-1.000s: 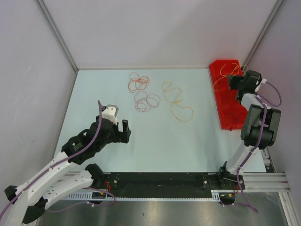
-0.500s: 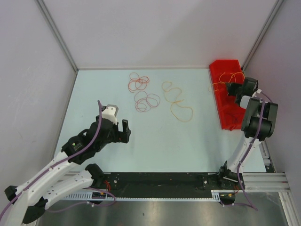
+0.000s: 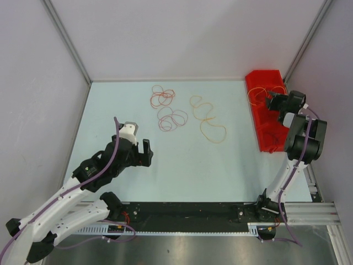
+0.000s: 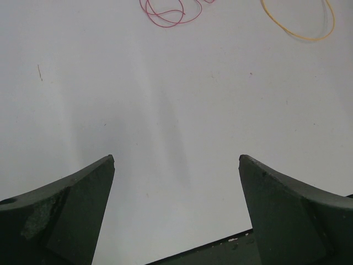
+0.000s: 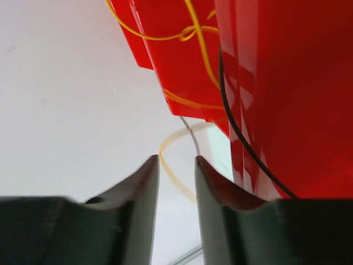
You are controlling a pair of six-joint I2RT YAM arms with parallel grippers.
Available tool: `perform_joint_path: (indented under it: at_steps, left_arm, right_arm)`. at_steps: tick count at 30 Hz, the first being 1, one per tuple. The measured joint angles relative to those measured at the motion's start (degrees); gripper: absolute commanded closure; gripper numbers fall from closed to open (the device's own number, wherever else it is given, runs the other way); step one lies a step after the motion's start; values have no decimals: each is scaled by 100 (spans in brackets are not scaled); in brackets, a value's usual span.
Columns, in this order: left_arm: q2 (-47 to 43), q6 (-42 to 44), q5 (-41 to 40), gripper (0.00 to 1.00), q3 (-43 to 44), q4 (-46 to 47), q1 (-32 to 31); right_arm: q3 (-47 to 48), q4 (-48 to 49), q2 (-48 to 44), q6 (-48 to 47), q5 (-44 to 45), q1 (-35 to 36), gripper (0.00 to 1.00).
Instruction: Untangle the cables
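Three cables lie at the back of the table: a red one (image 3: 162,96), a pinkish-brown one (image 3: 172,118) and an orange-yellow one (image 3: 208,118). A further yellow cable (image 3: 259,95) hangs over the rim of the red bin (image 3: 265,124). My right gripper (image 3: 270,101) sits at that bin. In the right wrist view its jaws (image 5: 176,160) stand slightly apart, and a yellow cable loop (image 5: 171,171) runs loosely through the gap beside a dark cable (image 5: 237,132). My left gripper (image 3: 135,148) hovers wide open and empty (image 4: 176,160) over bare table, short of the pinkish loop (image 4: 162,14).
The red bin (image 5: 287,83) stands along the table's right edge against the wall frame. Grey walls close in the left, back and right sides. A black rail (image 3: 187,212) with the arm bases runs along the near edge.
My right gripper has dropped toward the red bin and its jaws have parted from shut. The yellow cable now droops over the bin. The left arm has not moved.
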Motion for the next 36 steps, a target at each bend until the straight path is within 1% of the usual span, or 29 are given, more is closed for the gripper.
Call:
perform_joint_path:
  at_steps: [1,2,4,5,7,12,16,19,21,24,27,30,33,36]
  left_arm:
    - [0,0,0,0,0,0,0]
    - [0,0,0,0,0,0,0]
    - [0,0,0,0,0,0,2]
    - [0,0,0,0,0,0,4]
    - [-2,0,-2,0,0,0,9]
    - [-31,0,-4,0,0,0,11]
    - [-50,0,-9,0,0,0,11]
    - [-50,0,-11,0,0,0,11]
    - [-50,0,-11,1,0,0,11]
    - [-33,0,-2,1,0,15,11]
    - [57,0,7,1,0,79,15]
    - [273,0,92,2,0,293,20]
    - [811,-4,138,2,83,485,20]
    - [1585,-2,107,2,402,625,22]
  right_arm:
    - [0,-4,-2,15,-24,-4,51]
    - [0,-13,-17,-4,-42,-7,46]
    - [0,-160,-144,-28,-46,-15,40]
    - [0,-223,-258,-33,-48,-15,35]
    - [0,-343,-557,-55,-52,-17,31]
    - [0,-487,-1567,-221,-68,-61,30]
    - [11,-584,-2321,-511,-98,-107,31]
    - [20,-876,-2688,-909,-146,-81,32]
    - [20,-1272,-2892,-1309,-131,31,32]
    - [20,-1939,-3195,-1884,-22,356,30]
    - [-44,-2625,-3654,-2577,302,1014,31]
    - [-269,-3215,-4291,-3281,758,1891,32]
    - [-577,-3593,-4872,-3773,1097,2468,32]
    - [-1115,-3856,-5388,-4109,1421,2743,32]
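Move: The right hand is over the red box with its fingers partly open. The yellow cable on the table lies about 30 cm to its left, 3 cm back and 12 cm below. The boxed yellow cable is some 7 cm ahead and 6 cm below, nearly in line, and the pink cable about 48 cm left and 3 cm back at table height. From the left hand the table's yellow cable lies roughly 33 cm ahead, 27 cm right, 20 cm below; the pink cable is 33 cm ahead, 9 cm right. Open the right fingers wider to leave the yellow cable in the red box, and lift straight out about 20 cm while easing back. Then swing left off the box and farther back, about 20 cm each way overall, rolling the hand's left side down and turning counter-clockwise, sinking slightly last. Late on, start the open left gripper forward and right towards the table's yellow cable, about 5 cm. ##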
